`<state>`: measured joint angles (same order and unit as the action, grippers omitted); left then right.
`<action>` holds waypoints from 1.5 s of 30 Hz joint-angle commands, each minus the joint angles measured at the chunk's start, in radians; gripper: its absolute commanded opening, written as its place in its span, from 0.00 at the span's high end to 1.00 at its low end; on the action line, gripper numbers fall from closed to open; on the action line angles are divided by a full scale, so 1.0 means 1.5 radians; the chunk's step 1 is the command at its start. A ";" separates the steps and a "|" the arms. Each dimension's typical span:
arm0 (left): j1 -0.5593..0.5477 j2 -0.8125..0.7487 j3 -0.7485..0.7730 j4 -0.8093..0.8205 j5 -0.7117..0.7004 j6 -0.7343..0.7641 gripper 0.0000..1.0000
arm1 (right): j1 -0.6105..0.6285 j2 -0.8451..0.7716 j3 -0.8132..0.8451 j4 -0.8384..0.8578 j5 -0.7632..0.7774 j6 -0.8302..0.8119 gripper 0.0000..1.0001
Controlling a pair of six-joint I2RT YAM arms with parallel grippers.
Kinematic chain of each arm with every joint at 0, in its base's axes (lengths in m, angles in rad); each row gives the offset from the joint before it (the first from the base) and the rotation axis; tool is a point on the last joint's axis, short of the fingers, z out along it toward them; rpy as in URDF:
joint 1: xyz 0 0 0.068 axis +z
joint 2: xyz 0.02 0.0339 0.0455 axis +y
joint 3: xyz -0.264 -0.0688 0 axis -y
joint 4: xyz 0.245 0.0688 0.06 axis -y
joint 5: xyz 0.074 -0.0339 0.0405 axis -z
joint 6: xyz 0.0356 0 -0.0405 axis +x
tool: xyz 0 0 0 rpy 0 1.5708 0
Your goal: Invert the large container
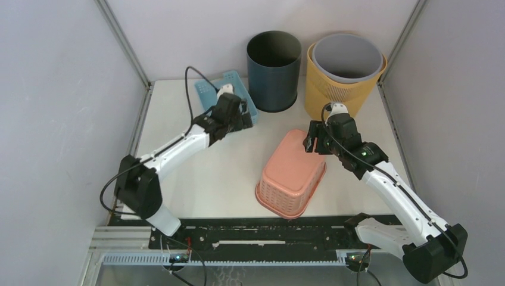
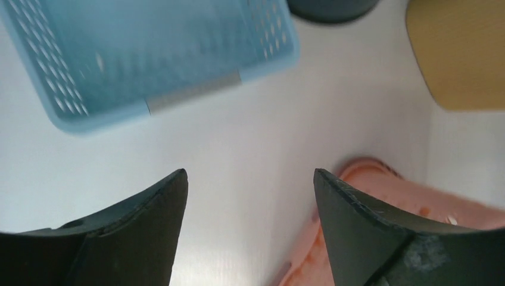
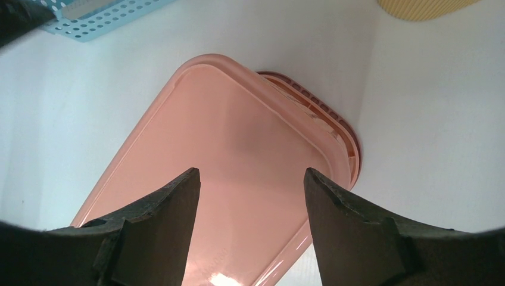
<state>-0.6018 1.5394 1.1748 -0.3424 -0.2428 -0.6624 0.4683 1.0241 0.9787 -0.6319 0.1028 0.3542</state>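
The large container, a pink perforated basket (image 1: 292,173), lies bottom-up in the middle of the table, with its rim on the surface. Its smooth base (image 3: 238,131) fills the right wrist view. My right gripper (image 1: 314,145) hovers over the basket's far right end, open (image 3: 251,176), with nothing between its fingers. My left gripper (image 1: 244,117) hangs beside the blue basket at the back left, clear of the pink one. It is open (image 2: 250,179) over bare table. A corner of the pink basket (image 2: 464,205) shows behind its right finger.
A small blue perforated basket (image 1: 208,92) sits at the back left, partly under the left arm. A dark blue round bin (image 1: 274,71) stands at the back centre. To its right is a yellow bin (image 1: 333,95) with a grey bin (image 1: 347,58) nested inside. Cell walls close in both sides.
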 commanded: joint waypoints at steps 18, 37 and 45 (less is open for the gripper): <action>0.095 0.307 0.288 -0.148 -0.155 0.136 0.17 | 0.011 -0.026 -0.034 0.045 -0.024 0.017 0.27; 0.082 -0.059 -0.127 -0.095 -0.125 0.045 0.18 | 0.049 -0.019 -0.033 0.042 0.001 0.026 0.27; 0.020 -0.089 -0.030 -0.036 -0.006 0.059 0.00 | 0.059 -0.026 -0.033 0.045 0.007 0.032 0.27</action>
<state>-0.5323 1.3735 1.0161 -0.4702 -0.3614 -0.5755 0.5446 1.0103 0.9279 -0.5880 0.0937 0.3779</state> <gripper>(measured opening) 0.994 0.731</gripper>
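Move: The blue basket's middle lies about 14 cm ahead of the left hand, 9 cm to its left and some 12 cm below. The dark bin stands roughly 25 cm ahead and 10 cm to the right, the overturned pink container about 16 cm back and 15 cm to the right. From the right hand, which hovers over the pink container, the blue basket is some 24 cm ahead, 31 cm to the left and 16 cm down. Drawing the blue basket along towards the robot, the left hand first reaches forward about 11 cm, then swings left, dips into it and pulls back some 14 cm; it then lifts clear, easing right. The wrist rolls some 25 degrees, left side up, and half unrolls; the open fingers spread wider. The right hand drifts about 2 cm left over the pink container. ##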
